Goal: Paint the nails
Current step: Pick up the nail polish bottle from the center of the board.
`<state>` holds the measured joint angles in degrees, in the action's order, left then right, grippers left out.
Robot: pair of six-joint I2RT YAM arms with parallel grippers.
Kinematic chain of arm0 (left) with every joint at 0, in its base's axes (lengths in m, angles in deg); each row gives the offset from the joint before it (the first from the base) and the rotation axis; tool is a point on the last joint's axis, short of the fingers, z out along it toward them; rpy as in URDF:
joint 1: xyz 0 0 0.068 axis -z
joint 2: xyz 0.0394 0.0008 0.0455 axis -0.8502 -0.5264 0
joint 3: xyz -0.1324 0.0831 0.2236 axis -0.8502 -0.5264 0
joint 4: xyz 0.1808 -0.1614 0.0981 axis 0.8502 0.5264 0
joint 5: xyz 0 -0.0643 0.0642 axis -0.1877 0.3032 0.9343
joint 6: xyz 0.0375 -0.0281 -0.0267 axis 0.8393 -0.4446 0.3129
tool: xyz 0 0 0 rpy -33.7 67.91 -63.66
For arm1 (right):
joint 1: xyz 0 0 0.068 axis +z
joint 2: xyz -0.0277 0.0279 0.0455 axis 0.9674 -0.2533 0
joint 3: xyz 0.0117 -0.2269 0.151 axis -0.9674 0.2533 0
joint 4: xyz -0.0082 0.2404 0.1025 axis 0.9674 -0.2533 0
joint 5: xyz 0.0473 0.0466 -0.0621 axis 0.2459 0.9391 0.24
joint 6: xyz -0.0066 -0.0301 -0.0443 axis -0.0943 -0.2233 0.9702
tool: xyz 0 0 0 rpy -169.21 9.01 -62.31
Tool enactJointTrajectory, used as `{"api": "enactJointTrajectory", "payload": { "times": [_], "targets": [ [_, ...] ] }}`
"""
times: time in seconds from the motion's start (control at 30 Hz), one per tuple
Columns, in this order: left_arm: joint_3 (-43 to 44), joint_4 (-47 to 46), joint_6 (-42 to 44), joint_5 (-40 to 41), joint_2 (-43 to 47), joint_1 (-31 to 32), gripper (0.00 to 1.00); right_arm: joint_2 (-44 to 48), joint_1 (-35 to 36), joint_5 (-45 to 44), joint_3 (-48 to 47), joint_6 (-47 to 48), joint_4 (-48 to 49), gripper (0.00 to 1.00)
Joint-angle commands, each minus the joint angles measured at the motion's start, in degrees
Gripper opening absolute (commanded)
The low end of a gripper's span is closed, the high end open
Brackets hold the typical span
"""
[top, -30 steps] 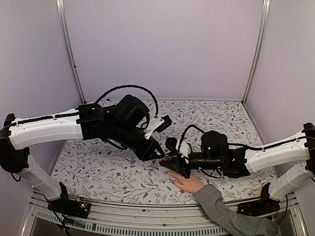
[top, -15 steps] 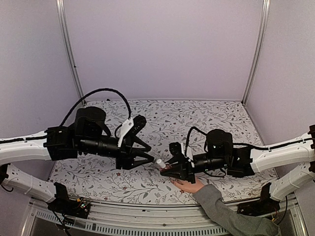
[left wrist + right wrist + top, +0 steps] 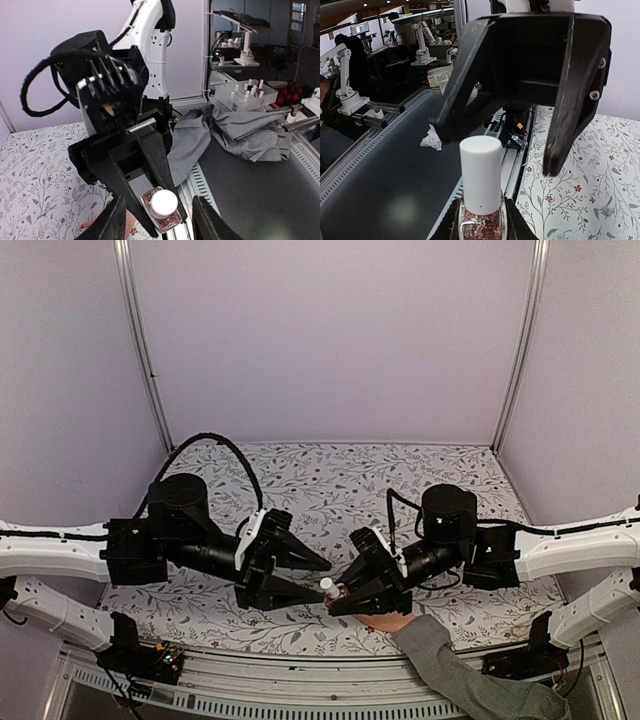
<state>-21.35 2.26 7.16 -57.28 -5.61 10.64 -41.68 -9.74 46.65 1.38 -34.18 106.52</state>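
Observation:
My right gripper (image 3: 345, 598) is shut on a small nail polish bottle (image 3: 334, 592) of red glitter polish with a white cap (image 3: 480, 172), which it holds above the table. The bottle (image 3: 162, 217) points its cap at my left gripper (image 3: 322, 580). That gripper is open, one finger on each side of the cap and apart from it. A light-skinned hand (image 3: 385, 622) with a grey sleeve (image 3: 450, 670) lies on the table under the right gripper. The nails are hidden beneath the gripper.
A floral cloth (image 3: 440, 490) covers the table, with metal posts (image 3: 140, 340) at the back corners and a rail (image 3: 300, 680) along the near edge. Off the table lie a grey cloth (image 3: 235, 125) and a crumpled tissue (image 3: 431, 138).
The left gripper drew back to the left, opened and rose higher; its fingers now flank the cap. The right gripper tilted the bottle up toward it, covering more of the hand.

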Motion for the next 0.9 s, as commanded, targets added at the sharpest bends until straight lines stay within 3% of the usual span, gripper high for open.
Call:
{"api": "enactJointTrajectory", "payload": {
  "times": [0.0, 0.57, 0.7, 0.87],
  "targets": [
    [1.86, -2.87, 4.12, -3.98, -2.38, 1.72, 0.45, 0.10, 0.16, 5.16, -2.40, -1.13, -0.81, 0.05],
    [2.06, -3.29, 5.18, -1.25, -2.97, 2.65, 0.17, -1.81, 0.16, 7.36, -4.31, -1.50, -1.73, 0.03],
    [2.08, -3.27, 4.05, 1.06, -3.01, 2.66, 0.07, -1.95, -0.71, 3.25, -4.64, -2.95, -1.83, 0.00],
    [0.59, -5.36, 1.68, 9.54, -1.80, 2.57, 0.00, -0.84, -3.04, -4.01, -3.17, -5.21, -0.70, 0.00]
  ]
}}
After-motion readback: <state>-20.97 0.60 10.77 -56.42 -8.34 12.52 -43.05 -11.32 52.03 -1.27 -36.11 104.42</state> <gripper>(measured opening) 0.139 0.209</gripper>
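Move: Between the left hand's open fingers is the white cap of the nail polish bottle, about 1 cm back, 1 cm to the right and 2 cm below that hand's point. From the right hand, which already holds the bottle's body, this cap lies some 3 cm above, about 1 cm forward and 1 cm left. The model hand rests on the table roughly 9 cm ahead of the left hand, 10 cm to its right and 26 cm below. Closing on the white cap, the left fingers pinch it from the front and back sides after the hand eases about 1.5 cm back and 1 cm right and down. The right hand keeps its grip on the bottle's body, drawing back about 1.5 cm and up nearly 1 cm with a slight counter-clockwise turn; at the end both hands start forward again together. ##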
